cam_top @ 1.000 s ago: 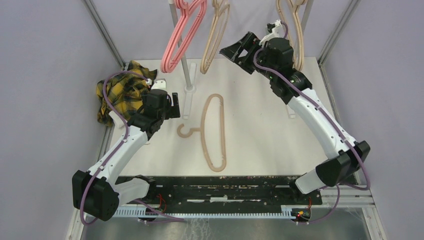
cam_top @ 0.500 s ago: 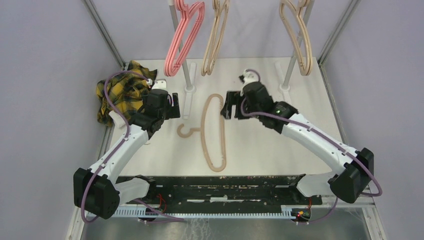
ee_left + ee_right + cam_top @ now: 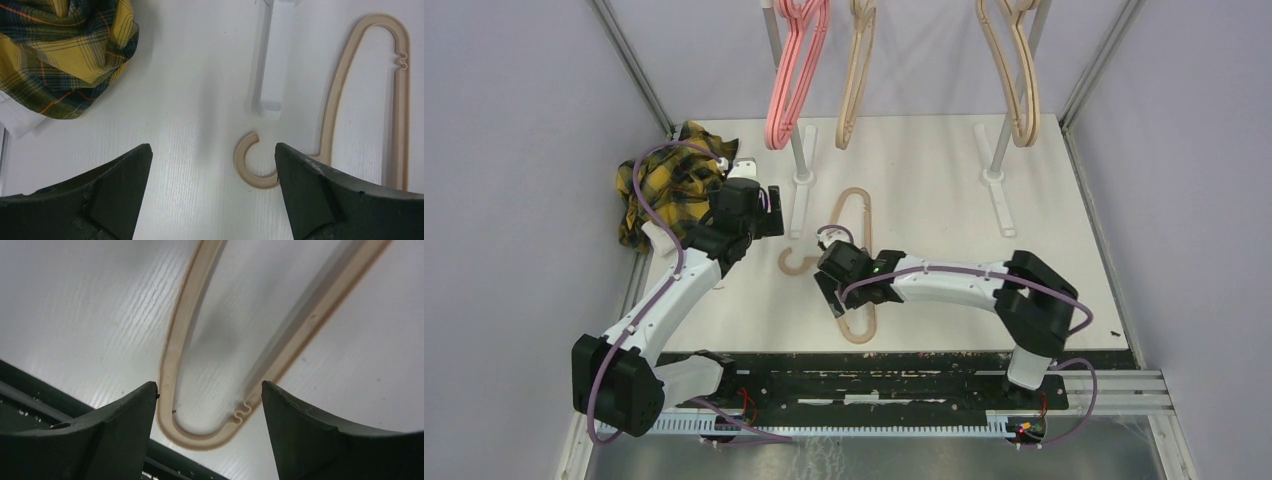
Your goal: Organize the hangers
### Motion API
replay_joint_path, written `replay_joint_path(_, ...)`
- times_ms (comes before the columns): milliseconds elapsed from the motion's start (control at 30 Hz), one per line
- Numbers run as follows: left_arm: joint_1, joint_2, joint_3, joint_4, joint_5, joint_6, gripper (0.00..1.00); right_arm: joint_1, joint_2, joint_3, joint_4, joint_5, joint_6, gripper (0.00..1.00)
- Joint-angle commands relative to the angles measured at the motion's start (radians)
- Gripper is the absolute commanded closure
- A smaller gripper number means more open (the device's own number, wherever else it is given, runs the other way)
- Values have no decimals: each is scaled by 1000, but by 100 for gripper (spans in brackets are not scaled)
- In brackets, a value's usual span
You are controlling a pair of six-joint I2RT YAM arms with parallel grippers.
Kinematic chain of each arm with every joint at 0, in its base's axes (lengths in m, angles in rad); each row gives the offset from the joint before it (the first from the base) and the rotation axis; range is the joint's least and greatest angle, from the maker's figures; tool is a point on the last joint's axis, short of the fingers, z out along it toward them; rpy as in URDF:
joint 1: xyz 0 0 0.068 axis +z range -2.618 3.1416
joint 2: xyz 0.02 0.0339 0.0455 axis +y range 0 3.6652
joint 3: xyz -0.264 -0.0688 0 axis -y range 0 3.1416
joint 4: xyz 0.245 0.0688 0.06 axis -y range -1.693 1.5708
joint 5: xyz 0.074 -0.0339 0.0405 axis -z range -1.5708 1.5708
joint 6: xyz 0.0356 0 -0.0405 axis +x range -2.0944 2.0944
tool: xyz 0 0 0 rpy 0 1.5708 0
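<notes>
One beige hanger (image 3: 852, 191) lies flat on the white table, its hook (image 3: 795, 266) pointing left. My right gripper (image 3: 835, 293) hovers low over the hanger's near half, open; in the right wrist view its jaws (image 3: 209, 384) straddle the rounded near end of the hanger (image 3: 172, 350) without touching it. My left gripper (image 3: 772, 212) is open, just left of the hanger. Its wrist view shows the hook (image 3: 255, 170) beside the right finger, with nothing between the jaws (image 3: 212, 146). A pink hanger (image 3: 789, 80) and two beige hangers (image 3: 856, 80) (image 3: 1014, 80) hang on the rack at the back.
A yellow-black plaid cloth (image 3: 669, 180) lies bunched at the table's left edge, also in the left wrist view (image 3: 65, 55). Two rack posts (image 3: 799, 150) (image 3: 1002, 150) stand on white feet (image 3: 274, 60). The table's black front rail (image 3: 30, 400) runs just beyond the hanger's near end.
My right arm has swung from the rack at the back right down to the flat hanger in the middle. The hung hangers have swayed slightly. The left arm has stayed put.
</notes>
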Motion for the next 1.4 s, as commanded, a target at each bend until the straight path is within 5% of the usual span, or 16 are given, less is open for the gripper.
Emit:
replay_joint_path(0, 4, -9, 9, 24, -7, 20, 1, 4, 109, 98, 81, 36, -10, 17)
replay_joint_path(533, 4, -4, 9, 27, 11, 28, 1, 4, 309, 206, 126, 39, -6, 27)
replay_joint_path(700, 4, -9, 5, 25, 9, 31, 1, 4, 311, 144, 126, 128, 43, 38)
replay_joint_path(900, 4, -10, 6, 25, 9, 29, 1, -11, 318, 70, 150, 87, 72, 72)
replay_joint_path(1100, 4, -16, 1, 24, 4, 29, 1, -57, 200, -76, 221, 40, 96, 90)
replay_joint_path(1367, 4, -15, 2, 26, 0, 26, 1, -207, -187, -300, 218, -180, 87, 94)
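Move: Below the open right hand lies the tan hanger, its middle about 6 cm ahead, neither left nor right, and 6 cm down. The grip spot, its shoulder bar just on the near side of the neck, is some 4 cm ahead, 5 cm left and 6 cm lower; the hook sits about 7 cm ahead and 12 cm left. The rack foot is roughly 24 cm ahead, 10 cm left. From the left hand that grip spot is around 8 cm back, 16 cm right and 16 cm below. Sinking about 5 cm while sliding some 5 cm left and 4 cm forward, the open right hand reaches the tan hanger's shoulder bar beside the neck; its fingers then close and pinch the bar. Keeping that hold, it sweeps back to the right by about 8 cm, edging slightly back towards the base with hardly any lift, the wrist having turned roughly 10 degrees clockwise. ##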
